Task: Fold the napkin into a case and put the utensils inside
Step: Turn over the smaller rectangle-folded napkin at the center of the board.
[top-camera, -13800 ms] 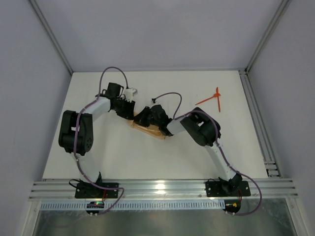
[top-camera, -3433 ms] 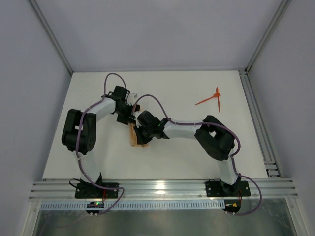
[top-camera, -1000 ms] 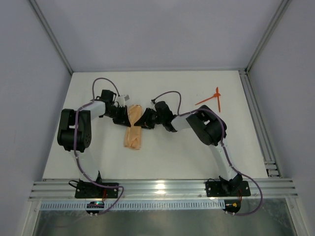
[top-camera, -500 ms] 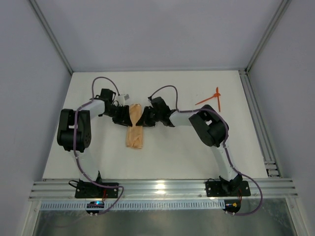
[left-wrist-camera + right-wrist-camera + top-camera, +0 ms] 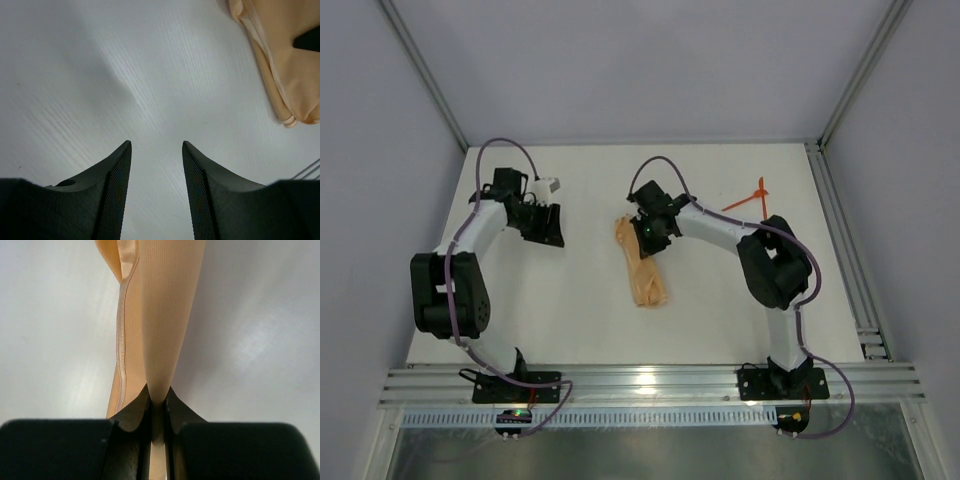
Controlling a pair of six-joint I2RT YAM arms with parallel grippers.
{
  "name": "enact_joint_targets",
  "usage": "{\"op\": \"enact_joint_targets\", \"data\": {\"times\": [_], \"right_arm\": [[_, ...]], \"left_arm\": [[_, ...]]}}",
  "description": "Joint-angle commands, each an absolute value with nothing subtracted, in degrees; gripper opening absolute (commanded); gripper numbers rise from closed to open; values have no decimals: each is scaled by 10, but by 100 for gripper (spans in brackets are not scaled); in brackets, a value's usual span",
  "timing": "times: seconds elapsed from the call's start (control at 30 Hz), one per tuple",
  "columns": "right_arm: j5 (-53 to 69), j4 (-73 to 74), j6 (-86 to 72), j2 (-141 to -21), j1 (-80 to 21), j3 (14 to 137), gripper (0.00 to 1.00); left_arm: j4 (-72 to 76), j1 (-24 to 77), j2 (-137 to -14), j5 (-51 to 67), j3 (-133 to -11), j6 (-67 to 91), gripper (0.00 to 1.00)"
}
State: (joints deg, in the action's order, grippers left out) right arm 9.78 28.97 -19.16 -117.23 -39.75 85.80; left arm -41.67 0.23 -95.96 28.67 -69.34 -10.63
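The peach-orange napkin (image 5: 647, 275) lies as a narrow folded strip in the middle of the table, running diagonally toward the front. My right gripper (image 5: 642, 242) is shut on its middle; in the right wrist view the cloth (image 5: 165, 315) is pinched between the closed jaws (image 5: 157, 396) and stretches away from them. My left gripper (image 5: 548, 234) stands open to the left, apart from the cloth, with only bare table between its fingers (image 5: 117, 190). The napkin's corner (image 5: 280, 65) shows at the upper right of that view. The two orange-red utensils (image 5: 741, 205) lie crossed at the far right.
White tabletop (image 5: 560, 320) bounded by grey walls, with an aluminium rail (image 5: 840, 230) along the right edge and another along the front. The right arm's elbow (image 5: 775, 265) sits just in front of the utensils.
My left gripper has opened, released the napkin and drawn back to the left. My right gripper has closed on the cloth and carried it to the right.
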Motion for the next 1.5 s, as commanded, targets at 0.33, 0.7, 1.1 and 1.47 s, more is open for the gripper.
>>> {"op": "enact_joint_targets", "data": {"times": [0.33,0.7,1.1,1.47], "right_arm": [[-371,596,-11,-1117,-415,898,3],[-512,673,-110,-1326,-549,998,3],[-434,643,-151,-1390,-629,1078,11],[-337,564,-167,-1305,-658,1082,50]], "left_arm": [[-442,-32,-912,257,-721,-127,47],[-441,-62,-902,257,-718,-130,47],[-441,-82,-897,265,-719,-131,47],[-446,-91,-897,263,-729,-133,47]]}}
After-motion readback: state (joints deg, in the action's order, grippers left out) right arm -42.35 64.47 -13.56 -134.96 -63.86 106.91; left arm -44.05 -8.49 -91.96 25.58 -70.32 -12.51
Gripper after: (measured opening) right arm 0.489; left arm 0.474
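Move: Holding the napkin by a pinch near its middle, the right hand has the bulk of it about 2 cm back and a little lower. The clear patch of board for laying it down is some 4 cm to the right, 5 cm back and 3 cm below. The fork lies roughly 22 cm right and 12 cm ahead, the knife some 5 cm farther right. From the empty left hand the napkin is about 20 cm right, 5 cm back and 6 cm lower. Sweeping right about 16 cm and rising 4 cm, the right hand carries the pinched napkin across, its fingers swinging from down-left to down-right (some 75 degrees at most). It then doubles back left about 14 cm, lowering and drawing back towards its base, and opens its fingers at the board. The open left hand backs off 6 cm left, away from the napkin, and rises slightly. ##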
